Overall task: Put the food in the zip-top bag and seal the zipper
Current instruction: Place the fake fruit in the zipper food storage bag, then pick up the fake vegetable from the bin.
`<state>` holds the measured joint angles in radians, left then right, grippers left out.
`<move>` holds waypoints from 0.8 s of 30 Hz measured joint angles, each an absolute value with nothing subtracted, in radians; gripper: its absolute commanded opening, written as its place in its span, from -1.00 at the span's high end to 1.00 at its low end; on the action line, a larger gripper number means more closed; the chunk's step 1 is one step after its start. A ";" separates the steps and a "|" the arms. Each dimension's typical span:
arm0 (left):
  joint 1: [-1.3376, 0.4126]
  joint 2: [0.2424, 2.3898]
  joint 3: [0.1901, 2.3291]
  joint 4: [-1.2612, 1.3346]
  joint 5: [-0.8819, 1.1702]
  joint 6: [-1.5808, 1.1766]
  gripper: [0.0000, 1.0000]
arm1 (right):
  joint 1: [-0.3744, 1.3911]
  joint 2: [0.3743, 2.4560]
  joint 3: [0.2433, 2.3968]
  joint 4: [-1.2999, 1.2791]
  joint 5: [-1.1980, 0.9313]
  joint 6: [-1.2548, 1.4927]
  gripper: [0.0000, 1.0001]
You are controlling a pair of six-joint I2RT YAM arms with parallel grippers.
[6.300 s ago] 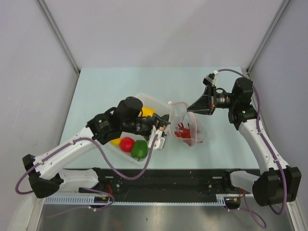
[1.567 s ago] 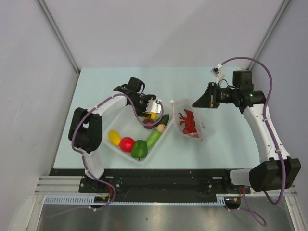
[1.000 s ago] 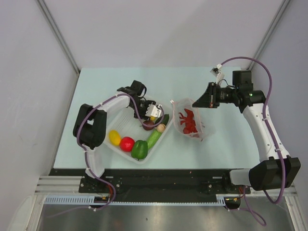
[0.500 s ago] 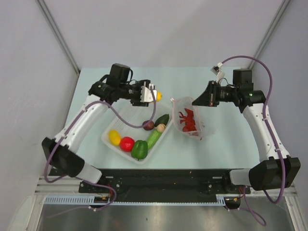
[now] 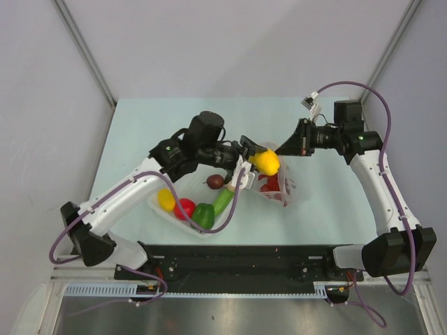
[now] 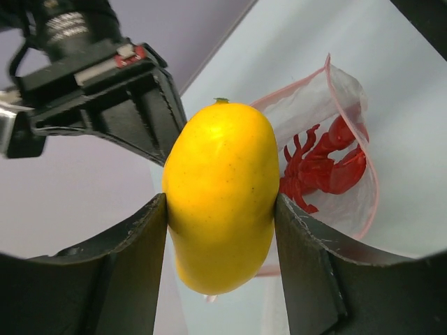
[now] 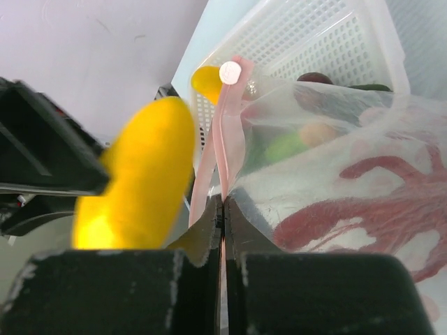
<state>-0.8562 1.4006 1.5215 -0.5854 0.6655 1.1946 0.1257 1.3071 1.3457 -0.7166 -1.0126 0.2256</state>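
My left gripper (image 5: 260, 160) is shut on a yellow food piece (image 5: 266, 162), held in the air at the mouth of the zip-top bag (image 5: 288, 190). In the left wrist view the yellow piece (image 6: 222, 195) fills the gap between both fingers. A red lobster (image 6: 325, 167) lies inside the bag. My right gripper (image 5: 281, 149) is shut on the bag's pink zipper (image 7: 228, 132) edge and holds the mouth up. The remaining food sits in the white mesh basket (image 5: 159, 209): another yellow piece (image 5: 166, 200), tomato (image 5: 184, 208), green pepper (image 5: 203, 216), cucumber (image 5: 223, 201), plum (image 5: 215, 181), mushroom (image 5: 232, 185).
The basket lies left of the bag, under my left forearm. Grey walls close in the pale green table (image 5: 140, 125) on three sides. The right arm reaches in from the right edge, its purple cable (image 5: 349, 87) looping above it.
My left arm has swung right from the basket's back end, carrying the yellow piece over to the bag's mouth. The right gripper has kept its hold on the zipper edge.
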 measured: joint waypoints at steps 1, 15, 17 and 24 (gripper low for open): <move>-0.859 1.419 1.520 -0.587 0.665 1.213 0.12 | 0.126 1.307 1.346 -0.720 -1.015 0.223 1.00; -0.851 1.451 1.515 -0.601 0.612 1.251 -0.88 | 0.124 1.296 1.346 -0.772 -1.037 0.171 1.00; -0.836 1.399 1.494 -0.608 0.607 1.219 -0.88 | 0.121 1.296 1.346 -0.776 -1.039 0.166 1.00; -0.618 1.195 1.352 -0.628 0.613 0.959 -0.86 | 0.110 1.294 1.346 -0.786 -1.045 0.155 1.00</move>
<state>-0.6178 1.1950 1.3518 -0.6281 0.6132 0.9592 0.1104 1.2942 1.3457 -0.7864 -1.0447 0.1555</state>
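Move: The left hand already holds the yellow fruit; the open mouth of the zip-top bag lies about 3 cm ahead of that hand, 3 cm to its right and 10 cm below. The red lobster in the bag is some 8 cm ahead, 6 cm to the right and 24 cm below; the white basket's middle is 10 cm ahead, 22 cm left and 27 cm below. From the right hand, still pinching the rim, the mouth is 3 cm back, 1 cm left and 6 cm below. Left hand sinks about 4 cm towards the bag mouth, opens to release the yellow fruit, then withdraws left. ##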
